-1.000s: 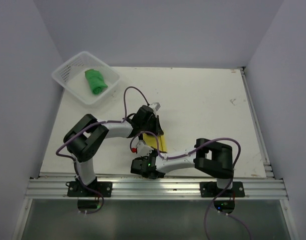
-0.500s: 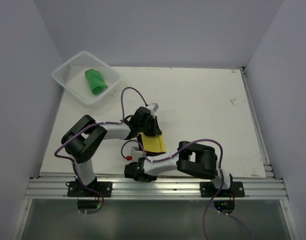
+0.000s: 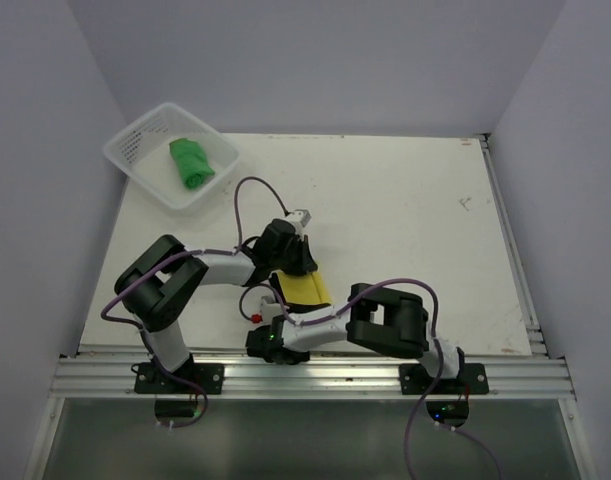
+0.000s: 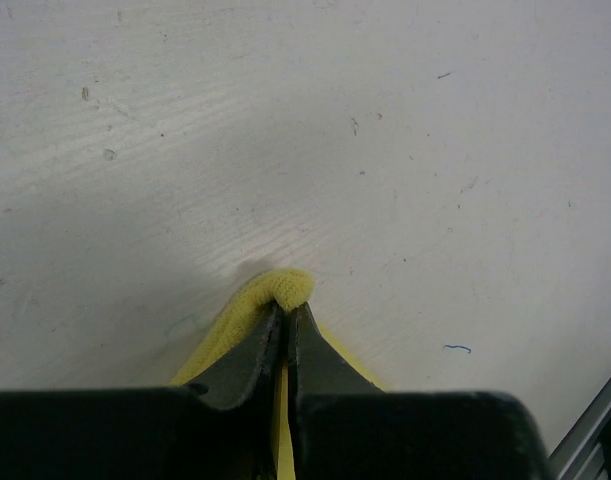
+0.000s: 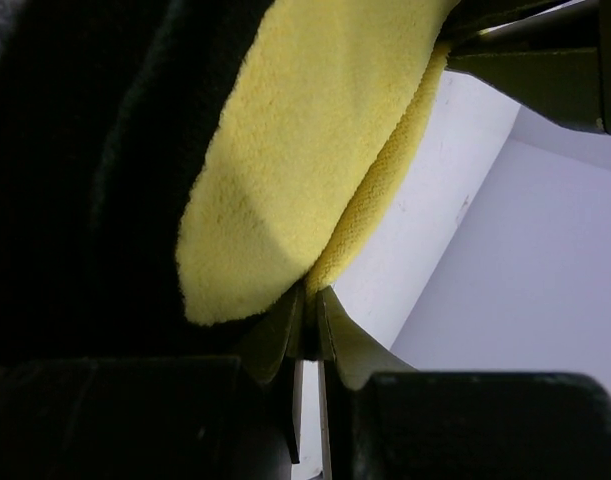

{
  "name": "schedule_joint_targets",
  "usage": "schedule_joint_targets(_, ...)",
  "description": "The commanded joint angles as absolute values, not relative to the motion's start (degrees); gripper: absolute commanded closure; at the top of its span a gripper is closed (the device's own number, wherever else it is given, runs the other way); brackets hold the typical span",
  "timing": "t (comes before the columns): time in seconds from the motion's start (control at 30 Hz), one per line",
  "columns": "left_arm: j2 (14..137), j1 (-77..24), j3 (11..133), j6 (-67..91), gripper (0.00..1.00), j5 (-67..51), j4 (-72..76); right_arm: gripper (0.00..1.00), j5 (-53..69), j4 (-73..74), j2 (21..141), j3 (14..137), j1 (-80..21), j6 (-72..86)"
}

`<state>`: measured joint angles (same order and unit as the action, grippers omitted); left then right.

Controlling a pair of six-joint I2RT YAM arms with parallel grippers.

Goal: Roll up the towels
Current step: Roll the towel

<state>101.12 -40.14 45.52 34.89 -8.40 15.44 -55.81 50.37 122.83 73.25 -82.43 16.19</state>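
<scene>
The yellow towel [image 3: 308, 289] lies on the table between the two arms. My left gripper [image 3: 299, 268] is at its far edge and shut on a raised fold of the yellow towel [image 4: 286, 286]. In the left wrist view the left gripper [image 4: 286, 306] has its tips pressed together. My right gripper [image 3: 282, 312] is shut on the towel's near right corner. In the right wrist view the right gripper [image 5: 310, 296] pinches the yellow towel [image 5: 295, 150], whose black reverse face [image 5: 85, 160] shows on the left. The green towel [image 3: 191, 161] lies bunched in the basket.
The white mesh basket [image 3: 135, 141] stands at the table's far left corner. A metal rail [image 3: 315, 376] runs along the near edge. Purple cables loop over both arms. The left arm's dark fingers [image 5: 545, 60] show in the right wrist view, top right.
My right arm has folded in and its gripper has turned at the towel's edge. The left gripper has shifted slightly left. More of the yellow face now shows.
</scene>
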Motion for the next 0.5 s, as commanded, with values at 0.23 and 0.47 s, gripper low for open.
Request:
schedule_joint_targets(0.23, 102.4, -38.4, 41.5, 33.8, 1.00, -0.7, 20.2, 0.73, -43.2, 41.3, 112.4, 69.0, -83.0, 20.9)
schedule_joint_targets(0.47, 103.2, -38.4, 37.7, 35.1, 1.00, -0.4, 26.2, 0.66, -43.3, 39.0, 105.5, 65.8, -83.0, 24.5)
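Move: About 4 cm ahead and 5 cm to the left of the right hand lies the middle of the yellow towel, at about finger height; these fingers are shut on its black-edged near corner. The left gripper, shut on the towel's far edge, is roughly 9 cm ahead of the right hand and 4 cm to its left. From the left hand the towel's middle is some 5 cm back and 1 cm to the left. Letting go of the yellow towel's near corner, the right fingers open to about a third and the hand draws back towards its base by roughly 2.5 cm, gathering speed, while rising a little over 1 cm. The wrist rolls some 15 degrees, left side up, and tips slightly down. The left hand stays almost in place and keeps its pinch on the far edge. ##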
